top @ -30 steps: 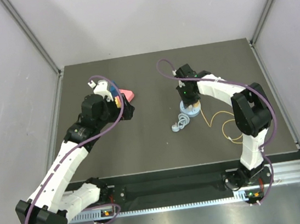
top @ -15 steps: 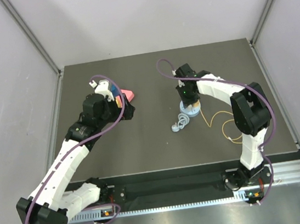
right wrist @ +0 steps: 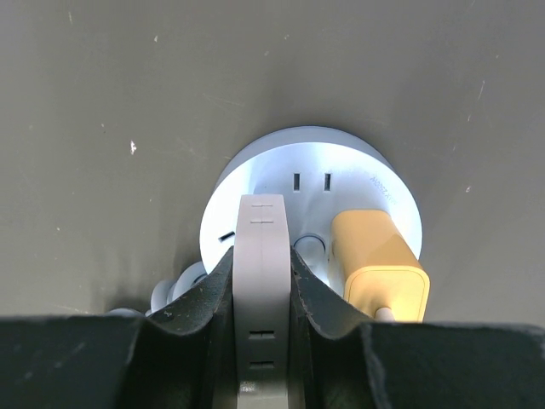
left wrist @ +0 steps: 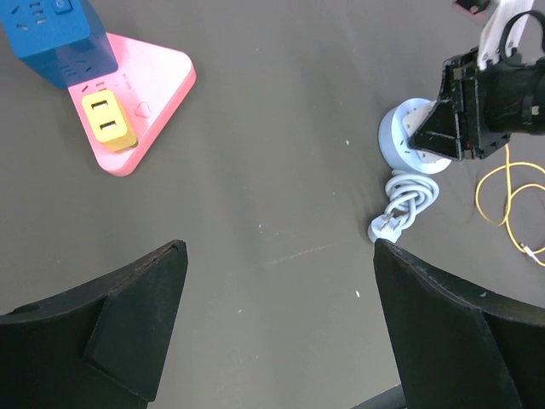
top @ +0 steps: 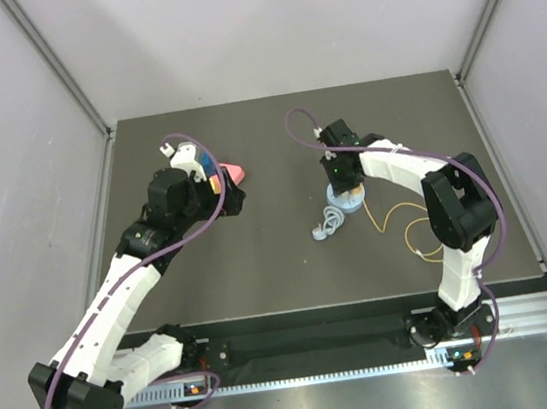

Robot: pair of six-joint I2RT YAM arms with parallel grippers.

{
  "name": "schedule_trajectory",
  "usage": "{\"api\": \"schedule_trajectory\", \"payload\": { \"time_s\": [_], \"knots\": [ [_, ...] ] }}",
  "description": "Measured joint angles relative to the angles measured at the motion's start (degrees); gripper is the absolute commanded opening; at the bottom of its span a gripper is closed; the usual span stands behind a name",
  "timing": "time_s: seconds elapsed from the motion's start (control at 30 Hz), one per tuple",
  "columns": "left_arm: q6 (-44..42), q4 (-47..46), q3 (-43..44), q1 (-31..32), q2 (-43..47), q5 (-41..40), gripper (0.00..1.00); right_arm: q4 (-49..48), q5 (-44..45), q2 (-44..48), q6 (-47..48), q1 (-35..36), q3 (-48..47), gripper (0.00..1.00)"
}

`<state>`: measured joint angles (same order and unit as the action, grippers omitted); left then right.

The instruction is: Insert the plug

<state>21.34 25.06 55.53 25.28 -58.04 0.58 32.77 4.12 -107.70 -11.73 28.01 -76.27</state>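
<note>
The plug [right wrist: 379, 264], a small yellow block with a thin wire at its near end, stands on the face of the light-blue round disc [right wrist: 341, 166]. I cannot tell how deep it sits. Its yellow wire [top: 397, 218] loops over the table to the right. My right gripper [right wrist: 262, 273] hangs right over the disc, shut on a flat white block [right wrist: 261, 239] just left of the plug, without touching the plug. My left gripper [left wrist: 277, 324] is open over bare table far to the left, with nothing between its fingers.
A pink triangular power strip [left wrist: 149, 81] lies at the back left with a yellow adapter [left wrist: 106, 121] in it and a blue block [left wrist: 51, 30] beside it. The disc's grey cord [left wrist: 400, 204] lies coiled in front of the disc. Grey walls enclose the table.
The left wrist has shifted very slightly. The right gripper stays over the disc with the white block in it.
</note>
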Motion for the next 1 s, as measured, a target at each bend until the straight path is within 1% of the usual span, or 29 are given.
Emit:
{"api": "schedule_trajectory", "payload": {
  "time_s": [0.03, 0.1, 0.2, 0.23, 0.3, 0.33, 0.4, 0.43, 0.67, 0.77, 0.9, 0.93, 0.97, 1.0],
  "knots": [
    [0.0, 0.0, 0.3, 0.0, 0.0, 0.0, 0.95, 0.1, 0.0, 0.1, 0.0, 0.0, -0.2, 0.12],
    [0.0, 0.1, 0.7, 0.0, 0.0, 0.0, 0.95, 1.0, 0.0, 0.0, 0.0, 0.0, -1.2, 0.13],
    [0.0, 0.3, 0.9, 0.0, 0.0, 0.0, 0.95, 2.5, 0.4, -0.8, 0.0, 0.1, -3.0, 0.22],
    [0.0, 0.5, 0.9, 0.0, 0.0, 0.0, 0.94, 2.7, 0.5, -0.9, 0.0, 0.1, -3.1, 0.29],
    [0.0, 0.7, 0.9, 0.0, 0.1, 0.0, 0.94, 3.5, 0.6, -1.2, -0.1, 0.2, -3.6, 0.34],
    [0.0, 0.8, 0.9, 0.0, 0.1, 0.0, 0.94, 4.0, 0.6, -1.5, -0.1, 0.2, -3.9, 0.39],
    [0.0, 1.1, 0.9, 0.0, 0.2, 0.0, 0.95, 5.0, 1.0, -1.6, 0.1, 0.4, -4.6, 0.42],
    [0.0, 1.2, 1.0, 0.0, 0.3, 0.0, 0.95, 5.6, 1.2, -1.6, 0.2, 0.4, -4.9, 0.46],
    [-0.1, 2.4, 1.6, 0.0, 1.5, -0.5, 0.95, 8.9, 2.1, -1.6, 0.5, 0.4, -8.9, 0.49],
    [-0.1, 2.6, 1.7, 0.0, 2.1, -0.5, 0.95, 10.1, 1.9, -1.4, 1.2, 0.4, -12.3, 0.54],
    [0.0, 3.0, 1.8, 0.0, 2.3, -0.5, 0.95, 10.3, 0.0, 1.1, 1.7, 0.3, -14.1, 0.6],
    [-0.1, 3.1, 2.0, 0.0, 2.3, -0.5, 0.95, 10.5, -0.6, 2.3, 1.7, 0.3, -14.1, 0.65],
    [-0.1, 3.2, 2.1, 0.0, 2.3, -0.4, 0.96, 10.7, -1.1, 3.4, 1.7, 0.3, -14.1, 0.73],
    [-0.3, 3.2, 2.4, 0.0, 2.3, 0.1, 0.96, 10.8, -1.6, 5.0, 1.6, 0.3, -13.9, 0.83]
  ]
}}
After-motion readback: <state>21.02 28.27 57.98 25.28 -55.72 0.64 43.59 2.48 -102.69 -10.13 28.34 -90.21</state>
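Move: The right hand still grips the white plug, standing upright on the round socket, whose middle lies about 3 cm below the hand and 1 cm to its right. The yellow plug is some 3 cm to the hand's right, level with it in reach and about 1 cm lower. The coiled cord lies about 5 cm back, 3 cm to the left and 4 cm below. From the left hand, the socket is roughly 6 cm ahead, 20 cm to the right and 22 cm below. Almost in place at first, the right hand opens its fingers off the white plug, to about two-thirds wide, then climbs with gathering speed, about 10 cm straight up away from the round socket, drifting barely 2 cm forward and left. Meanwhile the empty, open left hand eases up about 2 cm. ##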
